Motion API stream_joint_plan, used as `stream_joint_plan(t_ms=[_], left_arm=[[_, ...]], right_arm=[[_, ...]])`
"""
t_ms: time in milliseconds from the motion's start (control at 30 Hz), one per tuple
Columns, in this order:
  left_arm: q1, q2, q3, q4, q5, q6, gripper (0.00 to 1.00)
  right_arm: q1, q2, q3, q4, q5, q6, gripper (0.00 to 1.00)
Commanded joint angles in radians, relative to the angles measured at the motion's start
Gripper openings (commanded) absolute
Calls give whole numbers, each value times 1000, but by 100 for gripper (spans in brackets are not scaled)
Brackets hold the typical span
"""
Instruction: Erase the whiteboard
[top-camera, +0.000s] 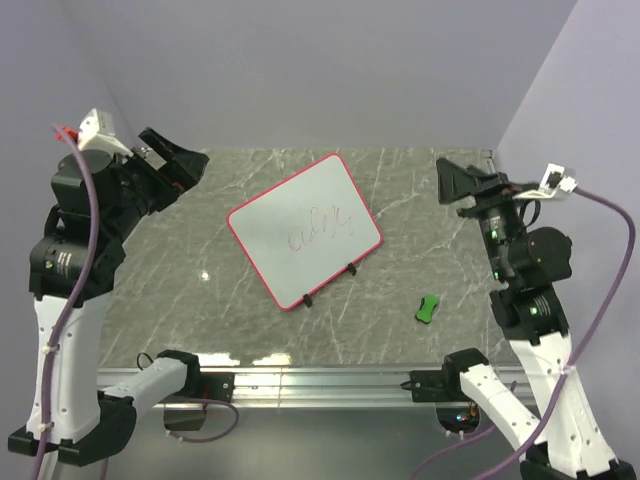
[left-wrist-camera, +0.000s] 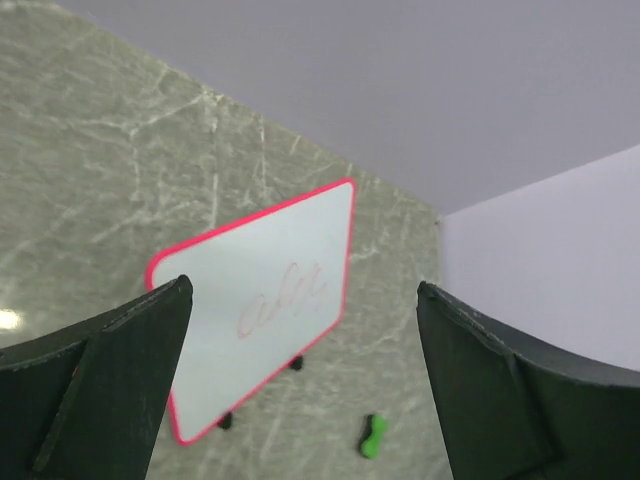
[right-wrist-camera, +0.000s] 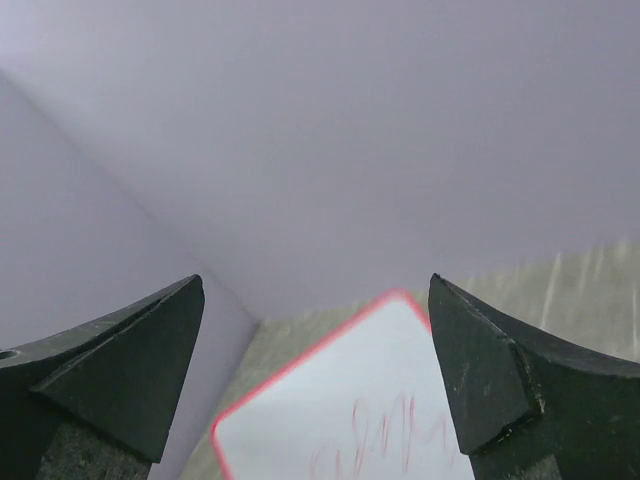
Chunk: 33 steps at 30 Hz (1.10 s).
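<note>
The whiteboard (top-camera: 305, 230) lies near the table's middle, white with a red-pink frame, two small black feet on its near edge and red scribbles (top-camera: 322, 226) on its face. It also shows in the left wrist view (left-wrist-camera: 262, 310) and the right wrist view (right-wrist-camera: 350, 410). A small green block (top-camera: 428, 308) lies on the table right of the board, and the left wrist view catches it too (left-wrist-camera: 373, 437). My left gripper (top-camera: 178, 163) is raised at the far left, open and empty. My right gripper (top-camera: 455, 185) hangs at the far right, open and empty. Neither touches the board.
The marble-patterned tabletop (top-camera: 200, 290) is walled by lilac panels at the back and sides. A metal rail (top-camera: 320, 380) runs along the near edge between the arm bases.
</note>
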Motion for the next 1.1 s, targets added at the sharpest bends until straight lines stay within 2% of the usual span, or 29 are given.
stream_joint_plan(t_ms=[0,33,100,133,167,200,233,267,300,333,367,400,433,467,500,533,600,733,867,933,1067], left_arm=[[-2,-18,96,-77,-42,-220,99],[-2,-15,98,-103,-17,-240,99],[-2,-56,25,6,89,-203,99],[-2,-146,-113,69,181,-218,99],[-2,-211,-208,266,222,-240,99],[-2,-281,-312,379,279,-290,100],[-2,-432,-512,494,313,-333,99],[-2,-507,-608,679,291,-391,100],[-2,-568,-755,720,265,-497,99],[-3,-627,-773,684,219,-516,99],[-3,-618,-757,608,151,-508,99],[-3,-589,-700,428,151,-437,99],[-3,-498,-663,357,160,-389,97],[-3,-445,-622,264,158,-340,92],[-3,-393,-529,90,125,-277,80],[-3,-303,-484,-9,84,-255,77],[-3,-241,-392,-185,-40,-197,72],[-3,-224,-382,-260,-115,-110,72],[-3,-268,-442,-236,-53,-74,72],[-3,-288,-482,-222,-11,-70,71],[-3,-297,-502,-209,14,-42,71]], right_arm=[[6,-12,-68,-380,26,230,100],[19,-26,-62,-421,46,230,100],[19,-64,-45,-522,122,255,100],[19,-77,-43,-539,126,260,100],[20,-89,-43,-542,109,247,100],[20,-101,-26,-577,85,234,100],[22,-100,-6,-618,86,240,100],[22,-94,36,-666,84,242,100],[22,-89,53,-773,100,268,100],[22,-86,64,-825,106,295,100],[20,-84,64,-876,112,318,100],[22,-81,58,-953,113,326,100],[22,-74,46,-988,110,325,100],[22,-52,20,-1022,117,322,100],[22,-34,8,-1101,127,323,100],[22,-16,-9,-1139,150,325,100],[23,29,-86,-1188,161,331,99],[22,47,-261,-1141,103,386,93],[22,98,-385,-1053,101,449,85],[22,136,-408,-1013,103,458,81],[23,262,-416,-946,124,461,78]])
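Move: The green eraser lies far beneath the right hand, about 46 cm down, roughly 9 cm back and 5 cm to its right. From that same hand, the whiteboard's middle is some 12 cm ahead and 27 cm left, and the board's nearer black clip about 2 cm ahead and 14 cm left, both near table level. From the left hand, the eraser is about 51 cm right, 8 cm back and 45 cm below. Heading for the eraser, the empty right hand swoops down some 40 cm and draws back about 13 cm, tipping over by roughly 95 degrees so its raised fingers end up pointing steeply down; they narrow a little but stay well apart. The empty left hand sinks too, about 17 cm, swinging back, forward and back again while its fingers tip lower and close partway. ##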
